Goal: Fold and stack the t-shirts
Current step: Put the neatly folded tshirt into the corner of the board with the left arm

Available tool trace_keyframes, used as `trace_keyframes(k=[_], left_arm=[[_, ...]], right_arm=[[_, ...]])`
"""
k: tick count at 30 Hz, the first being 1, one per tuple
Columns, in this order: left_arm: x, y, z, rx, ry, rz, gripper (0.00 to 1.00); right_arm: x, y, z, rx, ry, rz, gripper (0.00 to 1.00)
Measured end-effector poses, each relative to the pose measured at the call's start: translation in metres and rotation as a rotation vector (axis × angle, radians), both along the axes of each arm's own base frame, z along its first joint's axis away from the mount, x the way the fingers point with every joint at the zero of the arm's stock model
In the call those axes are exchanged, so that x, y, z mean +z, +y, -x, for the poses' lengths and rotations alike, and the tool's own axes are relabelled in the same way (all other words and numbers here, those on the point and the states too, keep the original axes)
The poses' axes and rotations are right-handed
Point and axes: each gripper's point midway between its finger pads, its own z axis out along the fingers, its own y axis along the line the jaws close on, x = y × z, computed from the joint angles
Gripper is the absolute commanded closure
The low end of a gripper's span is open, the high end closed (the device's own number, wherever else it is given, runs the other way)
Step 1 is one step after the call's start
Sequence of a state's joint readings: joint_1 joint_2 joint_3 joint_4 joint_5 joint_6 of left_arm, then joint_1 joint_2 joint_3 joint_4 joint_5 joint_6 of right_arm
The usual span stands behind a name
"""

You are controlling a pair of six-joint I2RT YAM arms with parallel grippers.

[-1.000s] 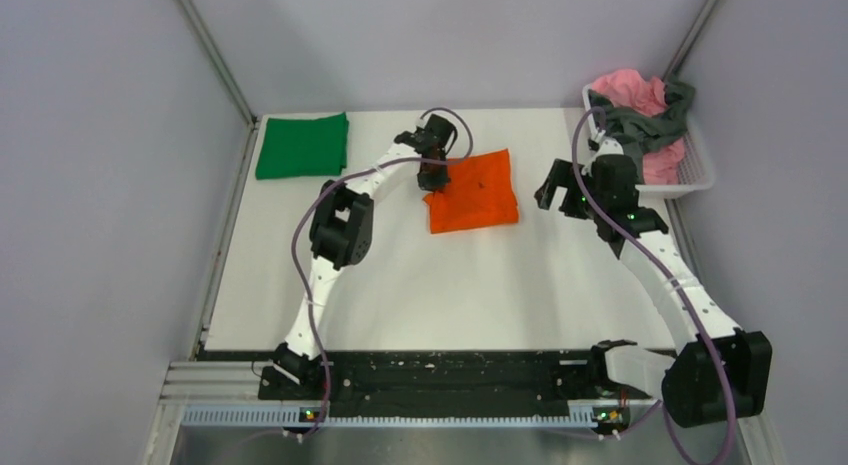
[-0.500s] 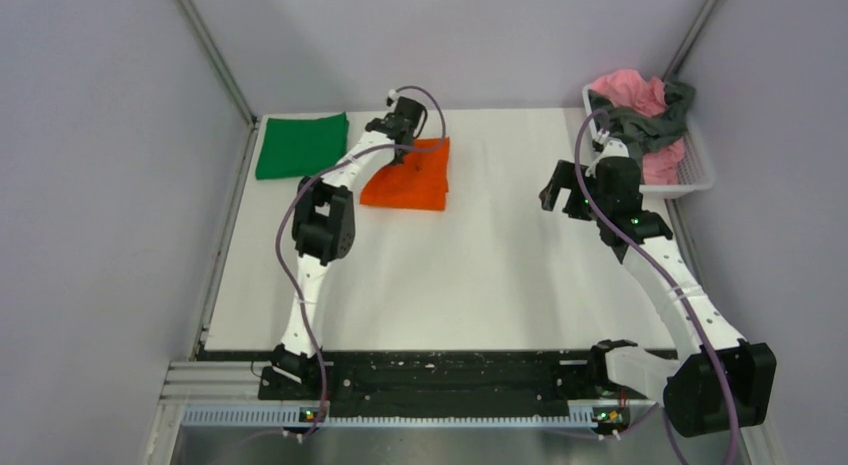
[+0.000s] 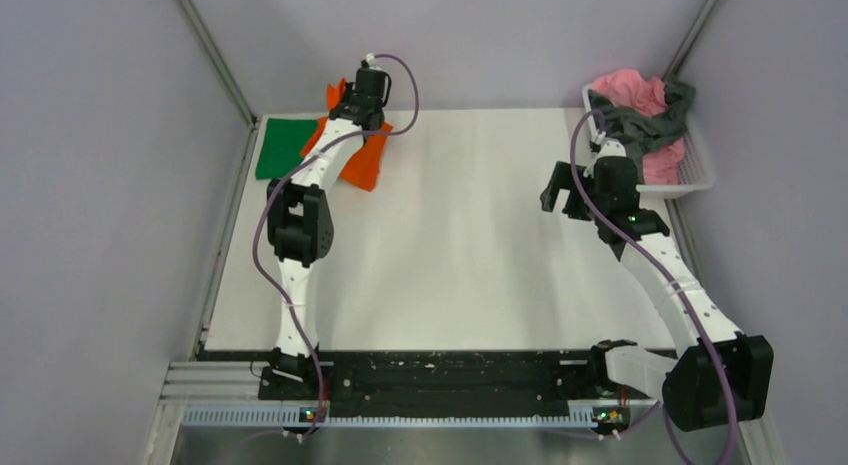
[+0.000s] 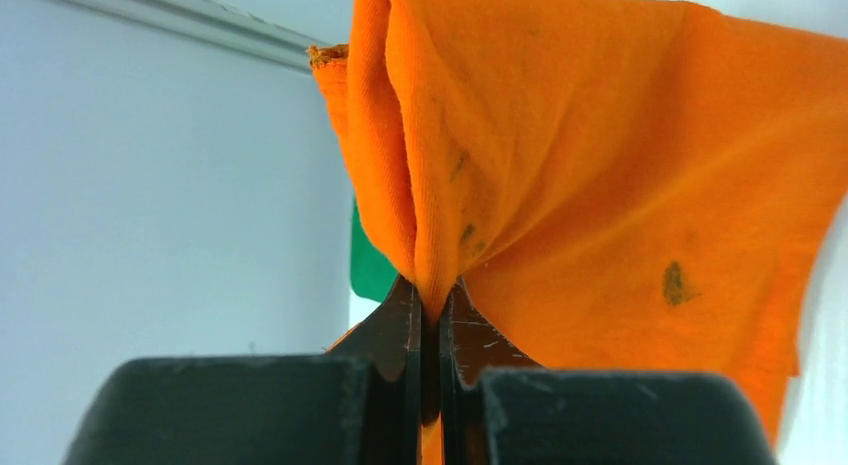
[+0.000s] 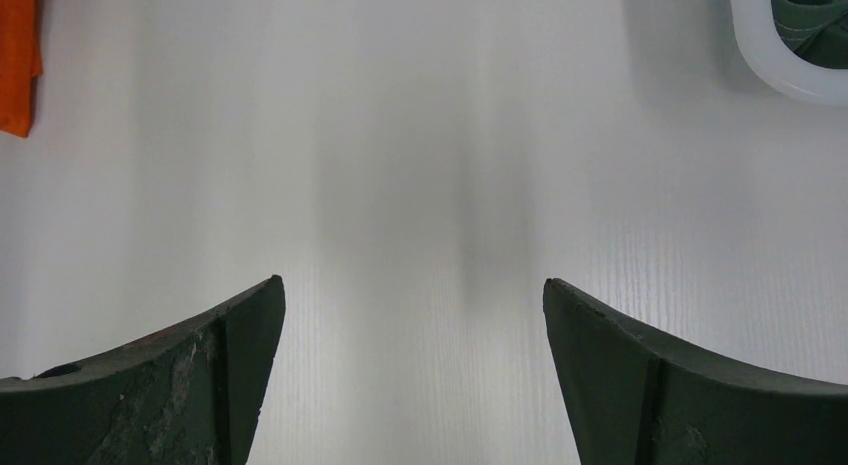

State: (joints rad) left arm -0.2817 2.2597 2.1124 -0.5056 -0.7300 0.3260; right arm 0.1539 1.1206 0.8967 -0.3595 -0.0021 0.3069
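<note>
My left gripper (image 3: 352,103) is shut on a pinched fold of the bright orange t-shirt (image 3: 365,161). It holds the shirt lifted at the far left of the table. In the left wrist view the orange t-shirt (image 4: 600,165) hangs bunched from the closed left gripper (image 4: 432,305). The folded green t-shirt (image 3: 283,150) lies flat in the far left corner, and the orange cloth overlaps its right edge. A sliver of the green t-shirt (image 4: 368,270) shows behind the orange. My right gripper (image 3: 560,197) stands open over bare table, nothing between its fingers (image 5: 411,281).
A white basket (image 3: 700,175) stands at the far right edge, holding a pink t-shirt (image 3: 628,90) and a dark grey t-shirt (image 3: 650,127) in a heap. Its rim (image 5: 770,70) shows in the right wrist view. Grey walls close in the table's left, back and right.
My left gripper has carried the orange t-shirt from mid-table to the far left, up beside the green one. The right arm has hardly moved.
</note>
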Motion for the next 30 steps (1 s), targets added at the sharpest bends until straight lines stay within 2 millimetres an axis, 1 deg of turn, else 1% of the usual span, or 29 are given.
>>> trace_keyframes(k=[2, 6, 14, 19, 26, 30], left_arm=[[0.010, 0.004, -0.005, -0.018, -0.016, -0.033, 1.00], [0.021, 0.012, -0.010, -0.039, -0.016, -0.080, 1.00], [0.049, 0.032, -0.020, -0.025, -0.075, -0.105, 1.00], [0.052, 0.038, -0.021, -0.019, -0.080, -0.108, 1.00], [0.054, 0.041, -0.021, -0.016, -0.084, -0.105, 1.00], [0.062, 0.046, -0.021, -0.010, -0.103, -0.089, 1.00]], right_arm=[[-0.003, 0.000, -0.001, 0.000, 0.009, 0.005, 0.01], [-0.009, -0.001, -0.002, 0.003, 0.026, 0.016, 0.01], [-0.014, -0.002, -0.003, 0.000, 0.039, 0.028, 0.01], [-0.019, -0.004, -0.004, -0.007, 0.054, 0.036, 0.01], [-0.020, -0.006, -0.005, -0.017, 0.054, 0.043, 0.01], [-0.022, -0.006, -0.005, -0.019, 0.061, 0.046, 0.01]])
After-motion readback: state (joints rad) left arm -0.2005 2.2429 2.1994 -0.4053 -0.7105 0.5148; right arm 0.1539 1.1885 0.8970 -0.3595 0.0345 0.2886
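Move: The left hand already pinches the orange t-shirt, which hangs from its fingers. The folded green t-shirt it is being taken to has its middle about 11 cm to the left, 2 cm ahead and some 17 cm below. The table's far left corner is roughly 22 cm left and 11 cm ahead of the hand, and as low. From the right hand, the green shirt lies about 61 cm left, 26 cm ahead and 17 cm below. Keeping its pinch on the gathered edge of the orange t-shirt, the left hand lifts it about 6 cm while carrying it some 5 cm left and a little forward, bringing it sideways over the folded green t-shirt. The lift and sideways carry slow almost to a halt past halfway, then pick up again gently as the wrist tips the fingers up by only a few degrees; the empty, open right hand merely sinks about 2 cm in its place. ##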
